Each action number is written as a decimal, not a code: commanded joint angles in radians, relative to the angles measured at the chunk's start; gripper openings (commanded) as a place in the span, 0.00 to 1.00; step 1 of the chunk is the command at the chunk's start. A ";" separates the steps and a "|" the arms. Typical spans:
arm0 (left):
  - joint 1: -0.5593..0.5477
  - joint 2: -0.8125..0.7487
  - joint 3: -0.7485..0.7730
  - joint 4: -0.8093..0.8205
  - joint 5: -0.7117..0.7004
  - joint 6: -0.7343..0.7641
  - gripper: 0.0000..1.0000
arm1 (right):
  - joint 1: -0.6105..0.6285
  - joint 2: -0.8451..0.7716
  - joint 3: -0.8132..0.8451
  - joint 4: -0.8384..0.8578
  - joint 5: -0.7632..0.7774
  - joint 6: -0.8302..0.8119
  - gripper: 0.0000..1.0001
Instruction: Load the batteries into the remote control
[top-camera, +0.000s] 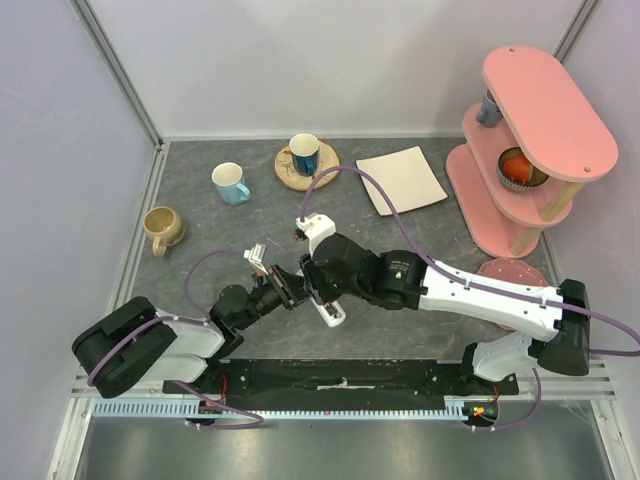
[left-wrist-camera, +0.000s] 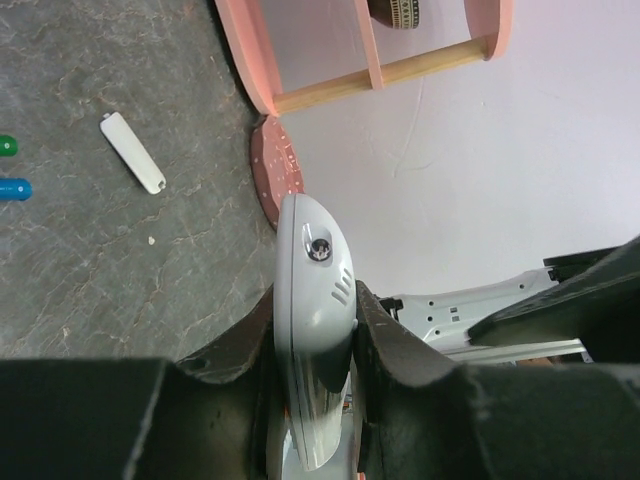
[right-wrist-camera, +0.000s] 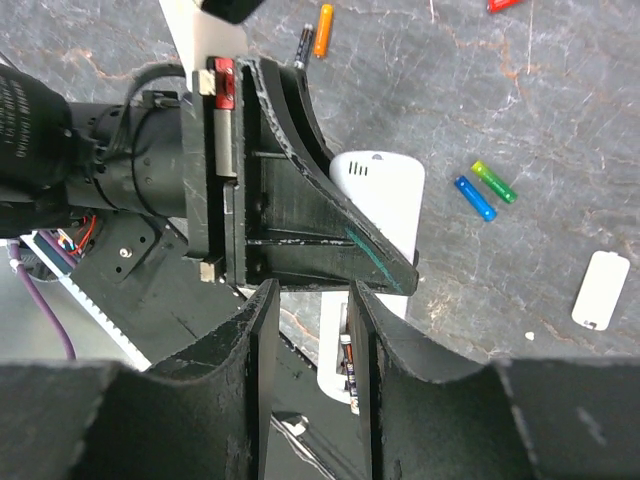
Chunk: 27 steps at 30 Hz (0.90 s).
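My left gripper (top-camera: 283, 287) is shut on the remote control (left-wrist-camera: 312, 260), a slim white bar clamped edge-on between its black fingers. In the right wrist view the remote control (right-wrist-camera: 385, 195) has its back open, with one battery (right-wrist-camera: 348, 368) lying in the compartment. My right gripper (right-wrist-camera: 312, 295) hovers just over that open end, jaws apart and nothing between them. Loose batteries lie on the table: an orange one (right-wrist-camera: 322, 30), a blue one (right-wrist-camera: 474, 198) and a green one (right-wrist-camera: 494, 182). The white battery cover (right-wrist-camera: 600, 290) lies beyond them.
At the back stand a light blue mug (top-camera: 230, 183), a beige mug (top-camera: 162, 228), a mug on a wooden coaster (top-camera: 303, 153) and a flat white square plate (top-camera: 402, 180). A pink two-tier shelf (top-camera: 525, 140) fills the right side, with a pink disc (top-camera: 510, 272) by its foot.
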 joint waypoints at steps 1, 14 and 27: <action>-0.005 0.032 0.016 0.257 -0.030 -0.070 0.02 | -0.001 -0.043 0.074 -0.046 0.043 -0.050 0.41; -0.005 0.126 0.074 0.376 -0.006 -0.155 0.02 | -0.002 -0.215 -0.098 -0.151 0.005 -0.101 0.35; -0.005 0.117 0.093 0.376 0.016 -0.147 0.02 | -0.001 -0.231 -0.158 -0.172 -0.041 -0.090 0.39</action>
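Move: The loose battery in the open compartment of the remote control is the aim; it lies about 4 cm to the right of the right hand, some 2 cm back and 5 cm below. From the left hand, which still grips the remote, it is about 5 cm back and 4 cm to the right, roughly level. On the table, about 17 cm below the right hand, the blue battery lies some 15 cm ahead and 2 cm right, the battery cover some 19 cm ahead and 14 cm right. The right hand, empty and with its fingers staying part open, arcs about 7 cm to the right and 3 cm back, first rising some 3 cm over the battery and then sinking about 5 cm to just beyond its near end, the fingers tilting slightly more steeply down. The left hand keeps its grip on the remote, dips about 2.5 cm, comes most of the way back up while easing a little right and forward, and tips the remote by some 10 degrees so that its compartment end lifts. ##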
